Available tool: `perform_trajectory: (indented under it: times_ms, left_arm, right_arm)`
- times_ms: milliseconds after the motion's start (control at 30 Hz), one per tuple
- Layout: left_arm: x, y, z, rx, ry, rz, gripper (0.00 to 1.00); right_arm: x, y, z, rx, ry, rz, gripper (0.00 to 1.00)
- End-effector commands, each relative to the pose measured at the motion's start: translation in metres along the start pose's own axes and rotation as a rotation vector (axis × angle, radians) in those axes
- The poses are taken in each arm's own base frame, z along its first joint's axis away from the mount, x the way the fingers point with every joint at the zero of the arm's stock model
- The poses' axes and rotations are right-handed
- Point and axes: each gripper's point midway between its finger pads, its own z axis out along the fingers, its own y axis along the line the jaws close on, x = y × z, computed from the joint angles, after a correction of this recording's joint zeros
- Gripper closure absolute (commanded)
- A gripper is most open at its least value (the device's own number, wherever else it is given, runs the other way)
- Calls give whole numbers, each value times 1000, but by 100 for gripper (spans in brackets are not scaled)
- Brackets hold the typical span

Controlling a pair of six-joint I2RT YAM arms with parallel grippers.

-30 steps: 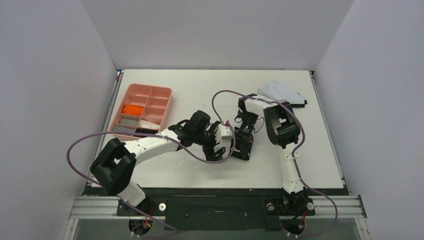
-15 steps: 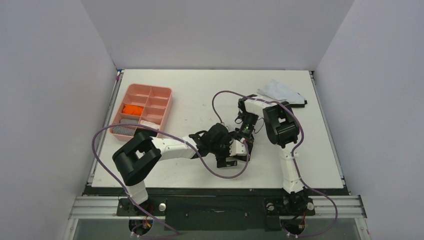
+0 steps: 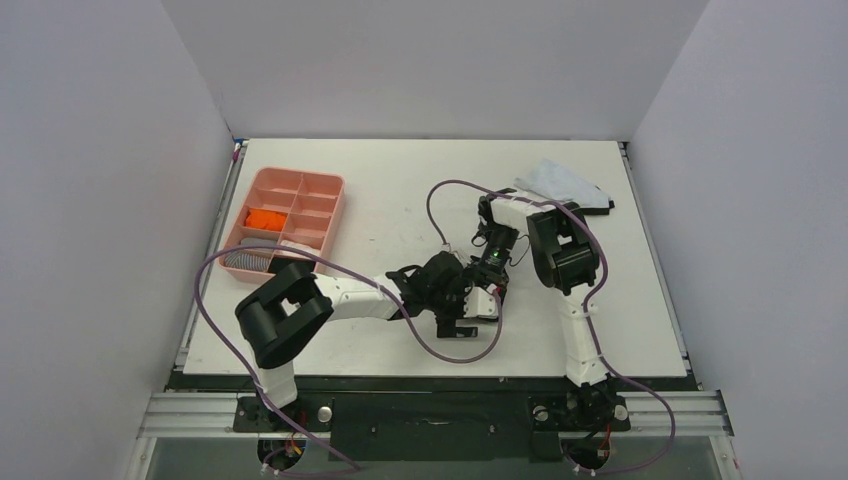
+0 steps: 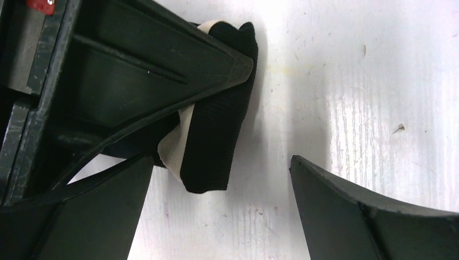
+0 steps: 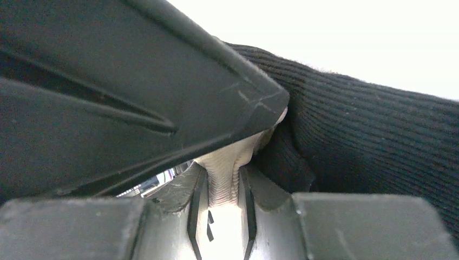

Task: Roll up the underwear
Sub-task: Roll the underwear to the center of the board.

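The black underwear (image 4: 216,124) with its beige waistband (image 4: 172,151) lies bunched on the white table. My right gripper (image 5: 222,189) is shut on a fold of that waistband (image 5: 224,162), with black ribbed cloth (image 5: 368,141) to its right. My left gripper (image 4: 216,216) is open just in front of the bundle, one finger (image 4: 81,216) on each side and neither touching the cloth. In the top view both grippers (image 3: 462,322) (image 3: 490,288) meet at mid-table and hide the garment. The orange underwear (image 3: 265,217) sits rolled in the tray.
A pink compartment tray (image 3: 335,205) stands at the left, with grey and white rolls in its near cells. A pale cloth pile (image 3: 560,183) with a dark piece (image 3: 598,205) lies at the back right. Purple cables loop over the near table.
My left arm has swung right and nearer, bringing its open gripper up against the right gripper. The right arm has stayed put, still pinching the waistband.
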Motion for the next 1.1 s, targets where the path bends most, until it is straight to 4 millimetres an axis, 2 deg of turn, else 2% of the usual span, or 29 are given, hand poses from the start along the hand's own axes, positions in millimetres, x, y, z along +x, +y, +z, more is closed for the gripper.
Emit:
perform_trajectory:
  times_ms: [0, 200, 333, 433, 833, 900, 933, 1000, 1067]
  left_arm:
    - [-44, 28, 5, -72, -111, 65, 2]
    - [-45, 24, 12, -67, -117, 52, 12]
    - [-43, 24, 18, -61, -111, 39, 23]
    - [-42, 20, 21, -40, -111, 29, 35]
    - [-31, 6, 35, 14, -92, -7, 69]
    - [-29, 2, 36, 32, -90, -17, 78]
    - [-27, 0, 37, 41, -86, -27, 88]
    - [-24, -6, 38, 69, -77, -43, 100]
    - [-21, -13, 39, 101, -64, -55, 100]
  right_arm:
    - [-6, -16, 3, 34, 2, -67, 100]
    - [-6, -17, 4, 34, 2, -60, 100]
    - [-7, -18, 5, 32, 3, -54, 100]
    - [-7, -18, 4, 32, 3, -51, 100]
    - [-7, -19, 4, 33, 2, -46, 100]
    - [-7, -19, 4, 34, 1, -45, 100]
    - [-7, -19, 4, 36, 1, -44, 100]
    - [-8, -20, 4, 41, -2, -36, 96]
    - [-9, -20, 3, 51, -6, -23, 91]
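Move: Just to the left hand's right, about 3 cm away, 1 cm farther out and 1 cm lower, the black underwear's loose flap stands between its open fingers. The right gripper grips the cream waistband some 5 cm to the left hand's right and 2 cm ahead; from it the flap lies about 1 cm back, 2 cm left. The pink organizer is roughly 36 cm left and 19 cm ahead of the left hand. Easing about 3 cm to its right and sinking some 1 cm, the left hand brings its wide-open fingers farther over the flap of the underwear beside the right gripper, closing them steadily on the way until they pinch the black fabric. The wrist hardly turns. The right hand stays practically in place and keeps its pinch on the cream waistband. ##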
